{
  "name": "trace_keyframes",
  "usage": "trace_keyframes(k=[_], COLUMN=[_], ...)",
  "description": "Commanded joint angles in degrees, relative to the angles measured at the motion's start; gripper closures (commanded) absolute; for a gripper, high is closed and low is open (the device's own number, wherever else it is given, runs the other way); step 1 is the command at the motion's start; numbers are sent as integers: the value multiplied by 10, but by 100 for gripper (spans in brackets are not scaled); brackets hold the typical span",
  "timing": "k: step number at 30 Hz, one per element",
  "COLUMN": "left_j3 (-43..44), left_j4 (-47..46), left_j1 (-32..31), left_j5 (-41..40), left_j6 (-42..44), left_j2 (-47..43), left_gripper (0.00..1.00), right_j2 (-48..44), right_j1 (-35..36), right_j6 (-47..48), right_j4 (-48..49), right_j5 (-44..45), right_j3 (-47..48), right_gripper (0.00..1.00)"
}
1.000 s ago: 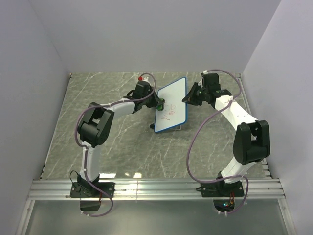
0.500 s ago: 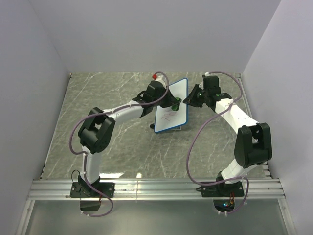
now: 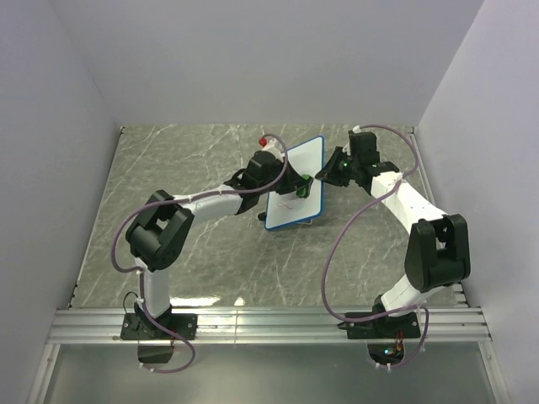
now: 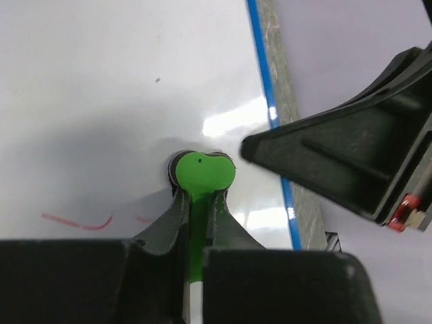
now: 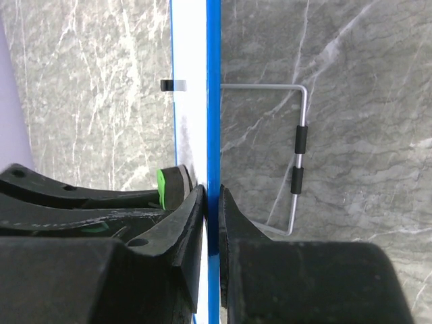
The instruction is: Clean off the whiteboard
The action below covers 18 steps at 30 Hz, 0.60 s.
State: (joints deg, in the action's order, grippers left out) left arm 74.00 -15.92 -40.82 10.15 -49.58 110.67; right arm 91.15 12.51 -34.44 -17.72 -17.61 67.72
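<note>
The whiteboard [image 3: 309, 156] stands tilted on the marble table, white face in a blue frame. My left gripper [image 3: 301, 181] is shut on a green eraser [image 4: 202, 173], whose head presses on the board face [image 4: 101, 94] close to the right blue edge. Faint red strokes [image 4: 75, 221] remain low and left of the eraser. My right gripper [image 3: 323, 175] is shut on the board's right frame edge [image 5: 213, 101], one finger on each side. The eraser [image 5: 163, 187] shows just left of that edge in the right wrist view.
A wire stand [image 5: 297, 162] with black sleeves props the board from behind. The marble tabletop [image 3: 185, 160] is boxed in by pale walls at the back and both sides. A metal rail [image 3: 269, 324] carrying the arm bases runs along the near edge.
My left gripper has swept the eraser rightward across the board face, and much of the red scribble is gone. The right gripper has kept its hold on the board's edge.
</note>
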Motion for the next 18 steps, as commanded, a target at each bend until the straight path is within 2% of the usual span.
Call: trace_keyframes(k=[1, 7, 18], left_j3=[-75, -154, -171], left_j4=[81, 62, 85], left_j1=[-9, 3, 57], left_j5=[44, 25, 6], left_j6=[-8, -14, -11], left_j2=[16, 2, 39], left_gripper=[100, 100, 100], right_j2=[-23, -37, -61], right_j1=[40, 40, 41], right_j6=[16, 18, 17], right_j4=[-26, -25, -22], right_j5=[-51, -47, -51], right_j3=[-14, -28, -46], right_gripper=[100, 100, 100])
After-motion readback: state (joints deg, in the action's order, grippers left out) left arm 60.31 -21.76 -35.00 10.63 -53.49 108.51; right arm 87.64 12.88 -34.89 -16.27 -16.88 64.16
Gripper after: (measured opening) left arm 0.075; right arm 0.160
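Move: My left hand already holds the green eraser against the tilted whiteboard. The leftover red stroke is about 4 cm to its left, 3 cm back and 4 cm lower, with the board's low left edge some 9 cm to its left, level with it and 8 cm lower. My right fingers' grip on the high edge is about 6 cm to its right and 2 cm ahead. From my right hand the red stroke lies some 11 cm left, 5 cm back and 6 cm down. I wipe left and down the board's slope with my left hand, about 6 cm each way, from near the high right edge towards the low left one, bowing back a centimetre over the red stroke before coming forward again. The eraser stays pinched and on the surface as my wrist turns some 10 degrees, tipping down and counter-clockwise. My right hand keeps its pinch on the high edge, easing back about a centimetre. ##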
